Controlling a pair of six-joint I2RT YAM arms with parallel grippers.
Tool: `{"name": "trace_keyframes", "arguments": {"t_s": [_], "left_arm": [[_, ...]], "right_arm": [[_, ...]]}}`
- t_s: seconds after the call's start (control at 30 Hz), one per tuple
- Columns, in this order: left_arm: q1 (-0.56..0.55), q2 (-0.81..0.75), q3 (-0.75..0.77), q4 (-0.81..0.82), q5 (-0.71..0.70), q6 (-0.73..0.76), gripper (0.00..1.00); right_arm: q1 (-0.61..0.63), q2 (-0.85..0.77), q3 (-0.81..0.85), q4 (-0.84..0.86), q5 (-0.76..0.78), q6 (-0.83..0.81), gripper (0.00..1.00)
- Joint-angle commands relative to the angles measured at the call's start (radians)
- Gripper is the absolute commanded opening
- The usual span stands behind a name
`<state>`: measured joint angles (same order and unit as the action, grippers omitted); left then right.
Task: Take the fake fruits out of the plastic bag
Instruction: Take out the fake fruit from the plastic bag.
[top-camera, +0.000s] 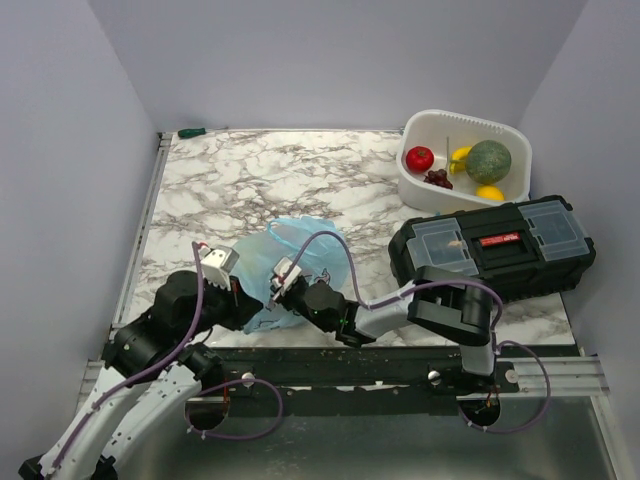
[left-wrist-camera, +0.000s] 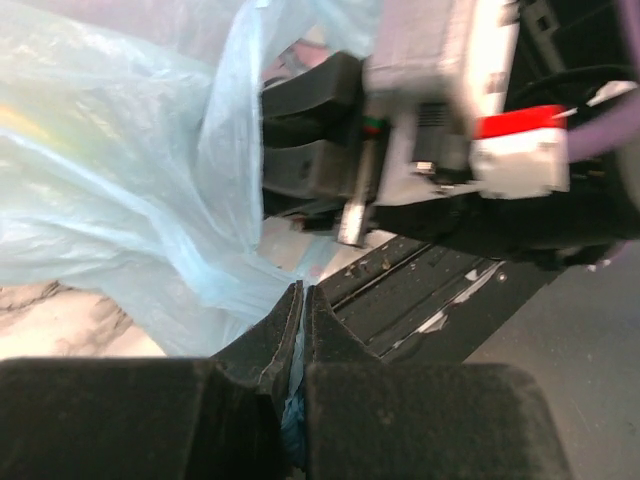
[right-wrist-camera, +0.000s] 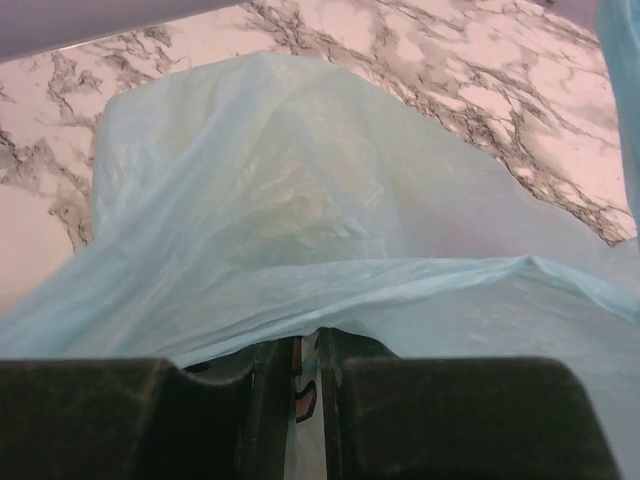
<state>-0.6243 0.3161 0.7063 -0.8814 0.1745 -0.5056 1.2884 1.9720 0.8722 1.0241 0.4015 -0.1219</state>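
Note:
The light-blue plastic bag (top-camera: 300, 250) lies crumpled on the marble table near the front, between my two grippers. My left gripper (top-camera: 248, 300) is shut on a fold of the bag's film (left-wrist-camera: 230, 200), its jaws (left-wrist-camera: 302, 300) pressed together on blue plastic. My right gripper (top-camera: 282, 292) is shut on the bag's printed edge (right-wrist-camera: 300, 230), its tips (right-wrist-camera: 305, 350) under the film. The fake fruits sit in the white tub (top-camera: 515, 140): red tomato (top-camera: 420, 158), grapes (top-camera: 438, 179), banana (top-camera: 460, 155), green melon (top-camera: 489, 160), citrus (top-camera: 490, 192). I see no clear fruit shape inside the bag.
A black toolbox (top-camera: 490, 245) lies right of the bag, in front of the tub. A green screwdriver (top-camera: 190, 132) lies at the far left corner. The right arm's body (left-wrist-camera: 430, 120) is close in front of my left gripper, by the table's metal front rail (top-camera: 400, 355).

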Motion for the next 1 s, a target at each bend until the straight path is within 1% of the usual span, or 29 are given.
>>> {"name": "trace_keyframes", "arguments": {"t_s": [0.0, 0.07, 0.17, 0.2, 0.27, 0.3, 0.37, 0.4, 0.47, 0.57, 0.67, 0.8, 0.93, 0.97], "left_arm": [[-0.006, 0.119, 0.002, -0.004, -0.049, -0.019, 0.0], [-0.006, 0.149, 0.009, -0.011, -0.062, -0.023, 0.0], [-0.006, 0.132, 0.012, -0.015, -0.084, -0.033, 0.0], [-0.006, 0.114, 0.012, -0.016, -0.092, -0.036, 0.0], [-0.005, 0.056, 0.009, -0.016, -0.111, -0.046, 0.0], [-0.006, 0.028, 0.006, -0.015, -0.12, -0.052, 0.0], [-0.006, -0.027, 0.001, -0.009, -0.133, -0.058, 0.0], [-0.005, -0.048, -0.002, -0.005, -0.132, -0.059, 0.0], [-0.006, -0.068, -0.004, -0.001, -0.126, -0.056, 0.0], [-0.005, -0.071, 0.0, 0.002, -0.1, -0.039, 0.0], [-0.006, -0.076, 0.001, 0.009, -0.058, -0.02, 0.0], [-0.006, -0.068, 0.009, 0.035, 0.041, 0.011, 0.0], [-0.005, -0.037, 0.032, 0.086, 0.122, 0.007, 0.0], [-0.006, -0.026, 0.034, 0.108, 0.143, -0.002, 0.0]], "right_arm": [[0.0, -0.059, -0.056, -0.097, 0.03, 0.074, 0.16], [0.0, -0.081, -0.064, -0.13, 0.013, 0.098, 0.16], [-0.001, -0.101, -0.065, -0.197, -0.05, 0.116, 0.15], [0.0, -0.111, -0.063, -0.23, -0.071, 0.12, 0.16], [-0.001, -0.125, -0.07, -0.273, -0.092, 0.165, 0.21], [-0.001, -0.134, -0.079, -0.283, -0.102, 0.184, 0.26], [-0.001, -0.16, -0.111, -0.273, -0.13, 0.226, 0.44], [-0.001, -0.168, -0.125, -0.257, -0.148, 0.245, 0.52], [0.0, -0.171, -0.132, -0.223, -0.177, 0.27, 0.58], [0.0, -0.142, -0.094, -0.204, -0.126, 0.31, 0.6], [0.0, -0.125, -0.069, -0.158, -0.096, 0.366, 0.64], [-0.001, -0.072, -0.036, -0.077, -0.061, 0.451, 0.7], [-0.002, -0.027, 0.019, -0.041, -0.036, 0.486, 0.72], [-0.003, -0.014, 0.027, -0.011, -0.028, 0.489, 0.75]]}}
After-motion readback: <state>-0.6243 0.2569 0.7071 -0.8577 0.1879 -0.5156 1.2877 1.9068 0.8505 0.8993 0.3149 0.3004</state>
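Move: What fruit is left shows only as a dim yellow-green patch through the plastic bag, about 6 cm ahead of my right hand, 4 cm to its left and 6 cm below. The bag's rim crosses some 3 cm above my right fingers; its pinched corner is about 7 cm back, 3 cm left and 6 cm above them. From my left hand, which holds that corner, the patch is roughly 13 cm ahead, 1 cm left and 14 cm down. I draw my right hand back about 4 cm, also lowering it and swinging it right, then bring it left and up again beneath the rim, tipping the fingers down some 20 degrees while they spread from nearly shut to wide. My left hand keeps its pinch on the bag, dips a couple of centimetres, then lifts to just above where it began. ##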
